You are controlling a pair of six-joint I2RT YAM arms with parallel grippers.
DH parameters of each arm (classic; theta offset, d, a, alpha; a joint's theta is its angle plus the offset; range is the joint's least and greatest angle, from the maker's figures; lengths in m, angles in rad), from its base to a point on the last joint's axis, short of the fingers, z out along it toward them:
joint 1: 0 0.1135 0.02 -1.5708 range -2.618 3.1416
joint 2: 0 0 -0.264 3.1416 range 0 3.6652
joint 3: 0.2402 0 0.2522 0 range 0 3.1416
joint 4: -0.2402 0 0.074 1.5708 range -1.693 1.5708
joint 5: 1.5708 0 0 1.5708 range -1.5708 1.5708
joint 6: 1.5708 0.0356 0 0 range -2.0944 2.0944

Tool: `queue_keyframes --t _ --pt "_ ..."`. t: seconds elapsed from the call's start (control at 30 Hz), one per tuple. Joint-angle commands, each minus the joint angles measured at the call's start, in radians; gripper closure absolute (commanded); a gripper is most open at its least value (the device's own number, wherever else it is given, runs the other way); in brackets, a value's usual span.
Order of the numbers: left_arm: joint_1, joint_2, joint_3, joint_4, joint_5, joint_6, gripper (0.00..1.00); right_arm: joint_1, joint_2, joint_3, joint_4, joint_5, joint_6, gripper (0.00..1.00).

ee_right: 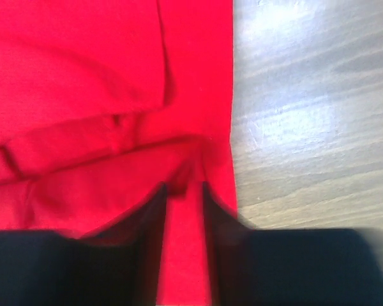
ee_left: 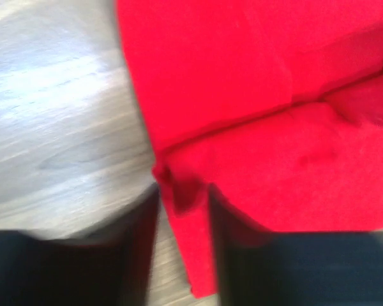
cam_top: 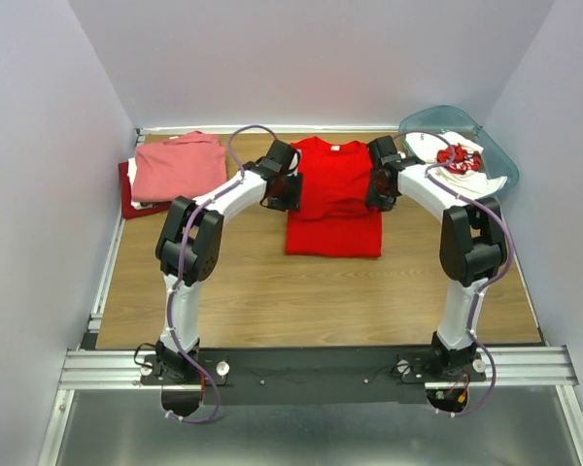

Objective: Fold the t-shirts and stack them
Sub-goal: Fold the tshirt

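Note:
A plain bright red t-shirt lies part-folded in the middle of the table, with a small white neck label at its far end. My left gripper is at its left edge and my right gripper at its right edge. In the left wrist view the left gripper has its jaws apart around a strip of the red shirt, with wood showing beside the strip. The right gripper also stands with jaws apart over the shirt's edge. A salmon-pink t-shirt lies folded on a darker red one at the back left.
A translucent teal bin at the back right holds a white t-shirt with red print. Grey walls close in the table on three sides. Bare wood lies in front of the red shirt, and a metal rail runs along the near edge.

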Motion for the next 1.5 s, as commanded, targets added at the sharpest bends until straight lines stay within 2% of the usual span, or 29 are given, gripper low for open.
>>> queue_keyframes --t 0.0,0.03,0.07,0.2,0.4,0.63,0.9,1.3,1.47 --pt "0.01 -0.03 0.079 -0.044 -0.094 -0.001 0.39 -0.011 0.006 0.077 -0.026 -0.018 -0.021 0.51" --pt "0.011 -0.051 0.094 -0.053 -0.111 -0.001 0.26 -0.011 -0.002 0.087 -0.029 -0.022 -0.036 0.45" --pt "0.011 -0.063 0.097 -0.054 -0.142 -0.001 0.25 -0.01 -0.012 0.099 -0.035 -0.03 -0.041 0.43" --pt "0.01 -0.158 0.056 -0.019 -0.156 -0.01 0.24 -0.008 -0.055 0.11 -0.04 -0.114 -0.062 0.41" --pt "-0.01 -0.31 -0.186 0.139 -0.043 -0.041 0.24 0.044 -0.065 0.078 -0.032 -0.226 -0.068 0.39" --pt "-0.05 -0.35 -0.34 0.214 0.008 -0.088 0.25 0.111 -0.006 0.096 -0.012 -0.277 -0.032 0.39" --pt "-0.07 -0.373 -0.463 0.246 0.022 -0.115 0.25 0.111 -0.071 -0.004 -0.005 -0.211 0.034 0.39" --pt "-0.089 -0.424 -0.549 0.245 0.01 -0.142 0.26 0.081 -0.308 -0.33 0.009 -0.102 0.1 0.38" --pt "-0.089 -0.433 -0.57 0.243 0.01 -0.141 0.26 0.053 -0.368 -0.41 0.025 -0.081 0.11 0.39"
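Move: The shirt's near left corner lies about 10 cm back and 2 cm left of the left hand, just below it. For the right hand, the near right corner is roughly 10 cm back and 1 cm right. The collar lies some 14 cm ahead of both, 10 cm right of the left hand and 10 cm left of the right. The pink stack is about 8 cm ahead and 28 cm left of the left hand; the basket is 12 cm ahead and 19 cm right of the right. The folded-over red layer is let go as both grippers, already part open, spread wider and lift off with a small nudge forward. The left hand arcs up about 10 cm, then back and down to the near left corner; the right rises half as much, swings left over the shirt while rolling and turning counter-clockwise, then comes down and back to the near right corner, undoing most of that turn. Both stay open. ##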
